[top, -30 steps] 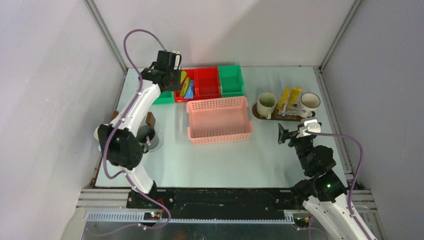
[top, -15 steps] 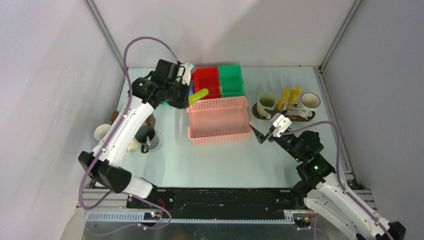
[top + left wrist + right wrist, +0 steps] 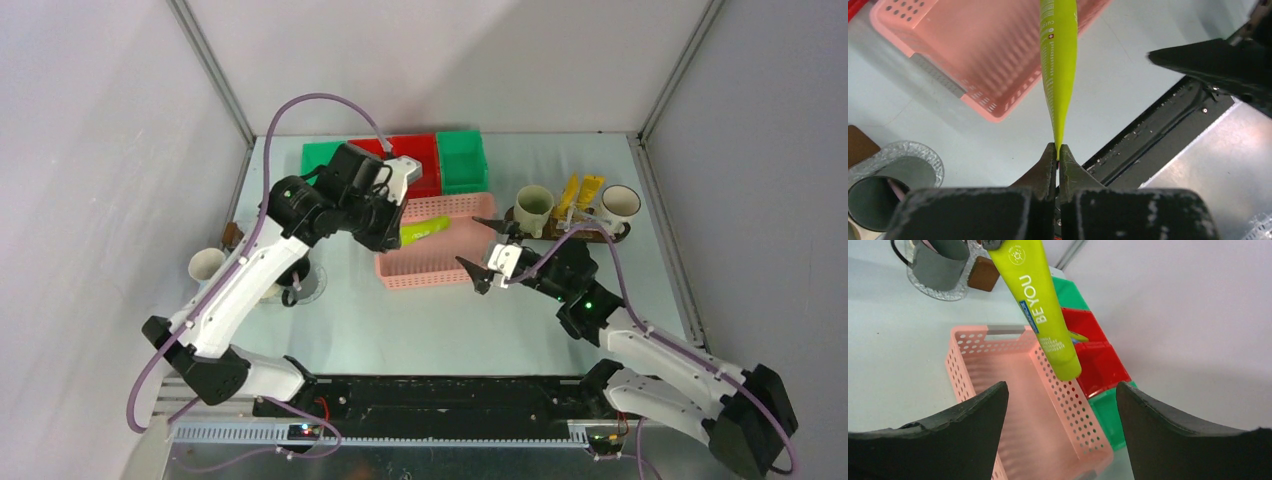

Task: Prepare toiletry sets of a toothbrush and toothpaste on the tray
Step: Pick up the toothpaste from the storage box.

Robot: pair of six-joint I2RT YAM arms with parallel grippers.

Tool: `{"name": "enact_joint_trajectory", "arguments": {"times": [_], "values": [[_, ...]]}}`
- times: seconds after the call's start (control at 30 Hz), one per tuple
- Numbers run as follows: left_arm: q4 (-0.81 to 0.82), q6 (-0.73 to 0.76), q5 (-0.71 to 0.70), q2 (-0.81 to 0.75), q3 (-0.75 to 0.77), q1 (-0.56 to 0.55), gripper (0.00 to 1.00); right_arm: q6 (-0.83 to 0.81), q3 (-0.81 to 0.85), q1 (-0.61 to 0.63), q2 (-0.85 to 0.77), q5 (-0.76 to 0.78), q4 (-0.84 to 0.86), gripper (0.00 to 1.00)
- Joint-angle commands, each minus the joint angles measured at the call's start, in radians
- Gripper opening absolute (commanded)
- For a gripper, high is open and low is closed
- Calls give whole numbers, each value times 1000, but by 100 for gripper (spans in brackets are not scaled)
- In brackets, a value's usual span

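Note:
My left gripper is shut on the flat crimped end of a yellow-green toothpaste tube, holding it above the pink basket. In the left wrist view the tube sticks straight out from the pinched fingertips. My right gripper is open just right of the tube's cap end, and its wrist view shows the tube hanging ahead of the spread fingers, untouched. The dark wooden tray at the right carries a cream mug, a white mug and yellow tubes. I cannot make out a toothbrush clearly.
Red bins and green bins line the back behind the basket. At the left a dark mug stands on a clear disc, with a white mug beside it. The enclosure walls close in on both sides.
The left arm has carried the tube from the back bins rightwards to over the basket. The right arm has swung left from beside the tray to the basket, staying open.

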Motion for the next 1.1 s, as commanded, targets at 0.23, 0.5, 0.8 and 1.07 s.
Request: {"name": "enact_joint_trajectory", "arguments": {"times": [0.23, 0.5, 0.8, 1.07], "values": [[20, -44, 53, -54, 1, -85, 0, -137, 93, 100, 198, 14, 182, 75], [11, -48, 65, -47, 2, -123, 0, -179, 94, 138, 270, 73, 246, 57], [22, -48, 43, -56, 26, -125, 6, -116, 93, 146, 295, 120, 297, 14], [176, -70, -55, -149, -28, -126, 57, 52, 93, 146, 290, 190, 374, 2]]}}
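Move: Above the pink basket, the left hand already holds the toothpaste by its flat crimped end, with the tube's middle about 6 cm right and 2 cm ahead. The right hand's open fingers wait some 14 cm to the left hand's right, nearly level; from them the tube's middle is about 8 cm left, 2 cm ahead. From the right hand the basket's centre is some 6 cm left, 5 ahead, 17 below, and the green mug 15 right, 12 ahead, 15 below. Reaching left about 6 cm and sinking some 2.5 cm, the right hand brings its open fingers around the toothpaste near the cap end and pinches it there. The left hand eases about 4.5 cm back and to the right, pauses holding the crimp, then opens about halfway and begins to rise, some 2 cm, letting go. ##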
